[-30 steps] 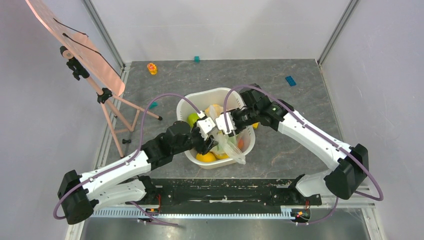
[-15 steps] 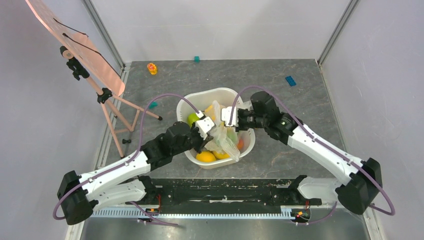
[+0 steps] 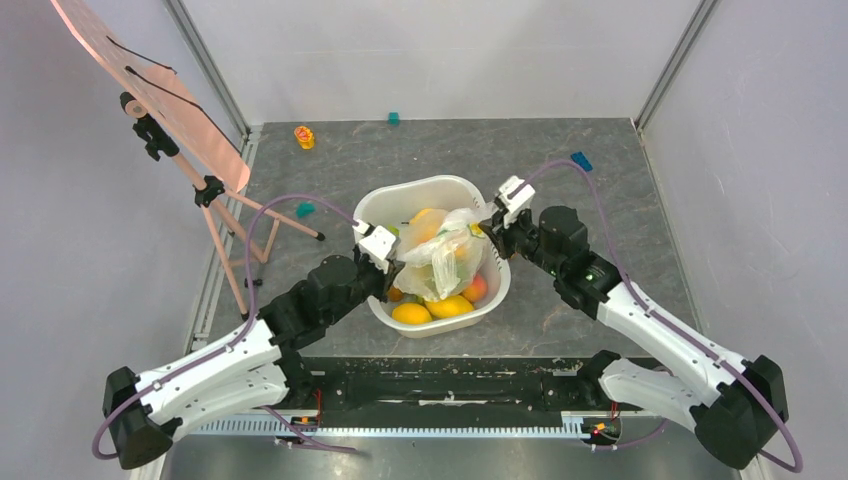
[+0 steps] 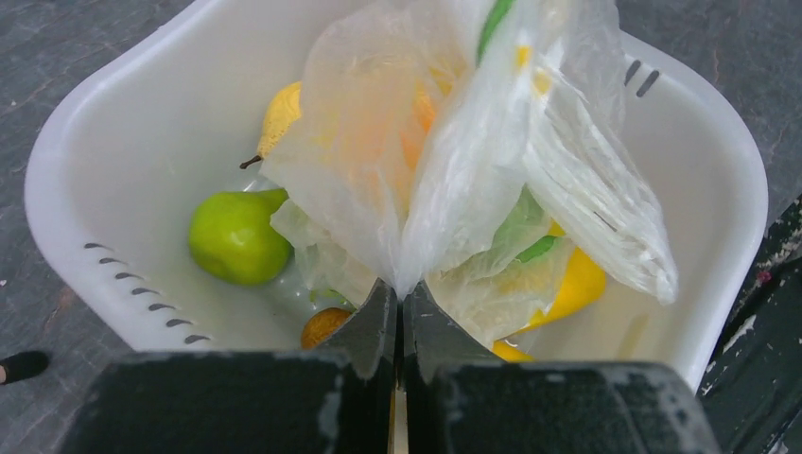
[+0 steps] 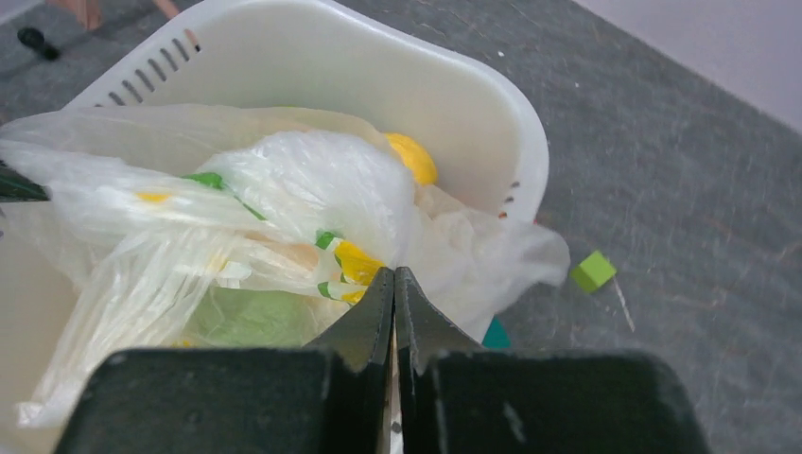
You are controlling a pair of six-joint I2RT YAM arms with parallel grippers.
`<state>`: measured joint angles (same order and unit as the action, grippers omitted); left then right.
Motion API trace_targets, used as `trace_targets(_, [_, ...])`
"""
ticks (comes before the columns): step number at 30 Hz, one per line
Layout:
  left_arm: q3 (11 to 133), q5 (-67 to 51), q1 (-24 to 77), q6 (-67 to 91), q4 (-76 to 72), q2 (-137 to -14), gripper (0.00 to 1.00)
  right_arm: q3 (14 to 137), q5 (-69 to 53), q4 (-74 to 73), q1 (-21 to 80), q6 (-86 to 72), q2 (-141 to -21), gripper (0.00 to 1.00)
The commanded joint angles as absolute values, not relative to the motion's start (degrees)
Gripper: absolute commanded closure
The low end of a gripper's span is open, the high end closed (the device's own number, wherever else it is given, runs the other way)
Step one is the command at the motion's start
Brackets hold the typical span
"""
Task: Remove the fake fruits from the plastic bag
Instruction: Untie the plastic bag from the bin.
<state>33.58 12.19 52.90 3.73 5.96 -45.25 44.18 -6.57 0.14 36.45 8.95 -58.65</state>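
Note:
The see-through plastic bag (image 3: 440, 252) hangs stretched over the white basin (image 3: 425, 190) between both grippers. My left gripper (image 3: 390, 262) is shut on the bag's left edge, as the left wrist view (image 4: 399, 291) shows. My right gripper (image 3: 492, 230) is shut on its right edge, as the right wrist view (image 5: 394, 276) shows. Loose in the basin lie a green pear (image 4: 236, 236), a yellow fruit (image 4: 281, 113), a small orange fruit (image 4: 322, 326) and orange-yellow fruits (image 3: 412, 313). Green and yellow shapes show through the bag (image 5: 246, 317).
An easel (image 3: 180, 130) stands at the left. A yellow toy (image 3: 304, 137), a teal block (image 3: 394, 118) and a blue block (image 3: 581, 161) lie on the far table. A green block (image 5: 593, 270) lies just right of the basin.
Both grippers have drawn apart, the left to the left and the right to the far right, each holding the bag. The bag is now spread and lifted over the basin.

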Motion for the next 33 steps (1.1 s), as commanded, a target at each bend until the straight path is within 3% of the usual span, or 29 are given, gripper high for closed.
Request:
trace_targets(1, [31.97,19.36,53.09,7.83,8.21,-41.7,0.98,39.06,4.76,6.45,34.41,-7.99,-53.17,1.0])
trace_targets(10, [29.83,21.9,53.06,9.67,8.25,-37.89,0.98,31.08,11.65,8.74,33.82,-22.62,-42.08,0.99])
trace_targets(12, [29.41,19.71,53.02,8.75,7.04,-37.59,0.98,29.45,6.17,12.89,33.75,-15.62,-40.02,0.76])
trace_targets(14, [28.98,15.54,53.08,6.53,5.21,-37.33,0.98,28.86,-4.82,16.24,33.77,-3.99,-38.62,0.4])
trace_targets(15, [29.06,13.85,53.08,5.38,4.67,-37.41,0.98,29.01,-10.02,16.57,33.75,3.26,-38.13,0.3])
trace_targets(18, [29.49,11.38,53.09,3.42,3.86,-38.25,0.98,28.63,-22.45,15.75,33.76,22.24,-37.32,0.17])
trace_targets(22, [30.93,9.31,53.08,1.06,4.2,-39.86,0.98,35.1,-29.71,6.44,33.81,39.05,-40.87,0.13])
trace_targets(25, [31.68,8.02,53.08,0.09,4.22,-40.45,0.98,47.49,-35.98,-12.54,33.77,52.09,-48.45,0.14])
trace_targets(28, [32.4,7.61,53.08,-2.99,4.95,-40.99,0.98,60.33,-35.57,-27.44,33.86,60.68,-56.4,0.15])
trace_targets(33, [32.91,7.78,53.09,-4.88,5.44,-41.46,0.98,70.02,-33.59,-37.29,34.49,68.01,-62.57,0.15])
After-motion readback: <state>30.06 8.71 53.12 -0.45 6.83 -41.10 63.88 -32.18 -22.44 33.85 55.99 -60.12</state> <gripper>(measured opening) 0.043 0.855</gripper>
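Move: The bag bulges between the hands, both already pinching its plastic: its middle is about 8 cm right, 3 ahead and 8 below the left hand, and 9 cm left, 4 back and 11 below the right. From the left hand, the green apple lies 5 cm ahead, 3 left, and the big mango 10 back, 11 right, both some 13 down. The peach is 13 cm back, 1 left and 16 below the right hand. Both hands tug the bag apart, then the right lets go and swings back left, rising about 8 cm. ##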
